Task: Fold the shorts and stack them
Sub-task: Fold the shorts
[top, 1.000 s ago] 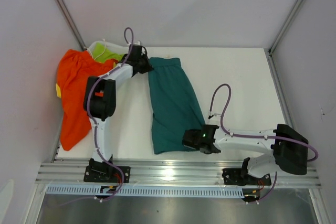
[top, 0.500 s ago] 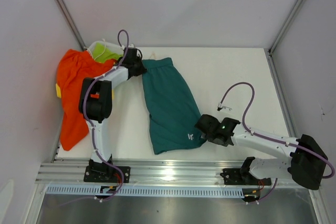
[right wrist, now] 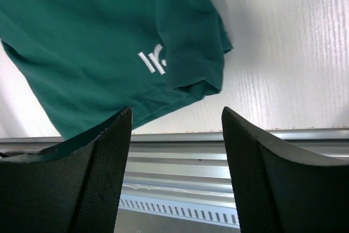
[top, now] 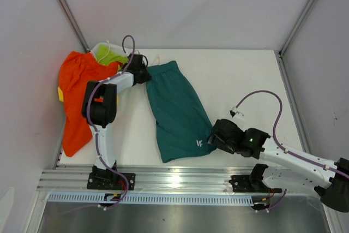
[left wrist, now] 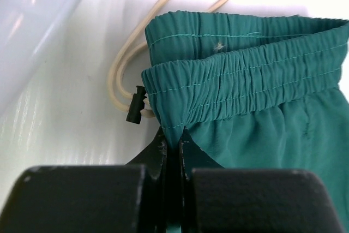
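The teal shorts (top: 177,110) lie folded lengthwise in the middle of the table, waistband at the back. My left gripper (top: 146,72) is shut on the waistband's left corner; in the left wrist view its jaws pinch the teal cloth (left wrist: 240,96) beside the white drawstring (left wrist: 122,64). My right gripper (top: 214,137) is open and empty, just right of the shorts' near hem; the right wrist view shows the hem with a white logo (right wrist: 152,61) above the spread fingers (right wrist: 103,162). The orange shorts (top: 76,96) lie heaped at the left edge.
A lime-green pair (top: 109,55) sits in a white bin at the back left corner, with a bit of yellow (top: 60,94) by the orange heap. The metal rail (top: 185,178) runs along the near edge. Grey walls close in both sides.
My right gripper let go of the shorts' near hem and drew back to the right. My left gripper pulled the waistband a little to the left, so the shorts now lie slanted.
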Controlling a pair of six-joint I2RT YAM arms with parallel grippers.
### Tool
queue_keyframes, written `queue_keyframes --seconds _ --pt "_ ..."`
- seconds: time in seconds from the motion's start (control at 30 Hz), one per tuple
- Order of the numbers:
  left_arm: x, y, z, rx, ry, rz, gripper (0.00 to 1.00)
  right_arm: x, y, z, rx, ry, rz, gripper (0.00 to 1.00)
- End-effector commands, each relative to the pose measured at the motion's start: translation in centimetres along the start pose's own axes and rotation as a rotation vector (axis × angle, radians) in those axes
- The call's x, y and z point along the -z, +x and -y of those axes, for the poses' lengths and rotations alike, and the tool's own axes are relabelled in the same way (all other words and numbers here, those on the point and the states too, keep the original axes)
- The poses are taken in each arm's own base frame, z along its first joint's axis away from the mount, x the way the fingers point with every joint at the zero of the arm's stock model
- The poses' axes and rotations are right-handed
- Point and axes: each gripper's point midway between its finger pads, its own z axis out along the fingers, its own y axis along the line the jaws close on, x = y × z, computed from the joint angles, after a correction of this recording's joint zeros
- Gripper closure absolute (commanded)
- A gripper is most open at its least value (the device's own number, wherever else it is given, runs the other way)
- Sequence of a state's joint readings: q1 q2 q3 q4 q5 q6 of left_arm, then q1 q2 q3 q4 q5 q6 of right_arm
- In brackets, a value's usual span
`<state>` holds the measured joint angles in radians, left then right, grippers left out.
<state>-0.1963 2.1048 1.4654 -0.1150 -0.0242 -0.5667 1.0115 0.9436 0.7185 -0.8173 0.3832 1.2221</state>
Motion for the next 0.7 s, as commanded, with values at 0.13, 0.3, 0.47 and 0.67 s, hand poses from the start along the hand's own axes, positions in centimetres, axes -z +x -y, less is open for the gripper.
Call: queue_keyframes --seconds 0.13,0.3,0.47,0.67 --pt "2.1 -1.9 0.7 0.007 0.012 0.07 1.0 -0.6 1.0 -2.8 -0.017 -0.095 -0.038 0.37" --pt "2.9 -1.4 0.2 0.038 0.004 0.082 1.0 -0.7 2.4 -3.9 0.0 -0.127 -0.06 0.39" --pt "4.4 -0.2 0.3 0.069 0.037 0.082 1.0 -2.0 0.6 -5.5 -0.018 -0.189 -0.051 0.61" --pt "7.5 -0.8 0.6 0.071 0.048 0.159 1.0 -5.2 -1.3 -1.7 -0.047 -0.056 -0.035 0.86"
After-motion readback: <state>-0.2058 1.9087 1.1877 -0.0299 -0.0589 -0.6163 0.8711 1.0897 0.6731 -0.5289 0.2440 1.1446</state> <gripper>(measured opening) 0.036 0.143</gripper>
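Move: The right hand, open and empty, hangs about 8 cm above the shorts' lower right corner, which lies about 1 cm back and 1 cm right of it. The white logo is some 2 cm ahead and 5 cm left. The left hand already grips the waistband's left end; from it the logo is roughly 35 cm back and 21 cm right, the waistband's free end 4 cm ahead and 12 cm right, the white bin about 15 cm left and 5 cm ahead. Keeping its pinch on the waistband's left end, the left hand drags it back towards the robot by about 5 cm, dipping slightly and coming up again. The right hand swings some 4 cm left over the shorts' lower leg, then turns forward and a little right, past the logo and sinking about 2 cm in all, its wide-open fingers closing nearly shut; whether they touch the cloth can't be seen. ##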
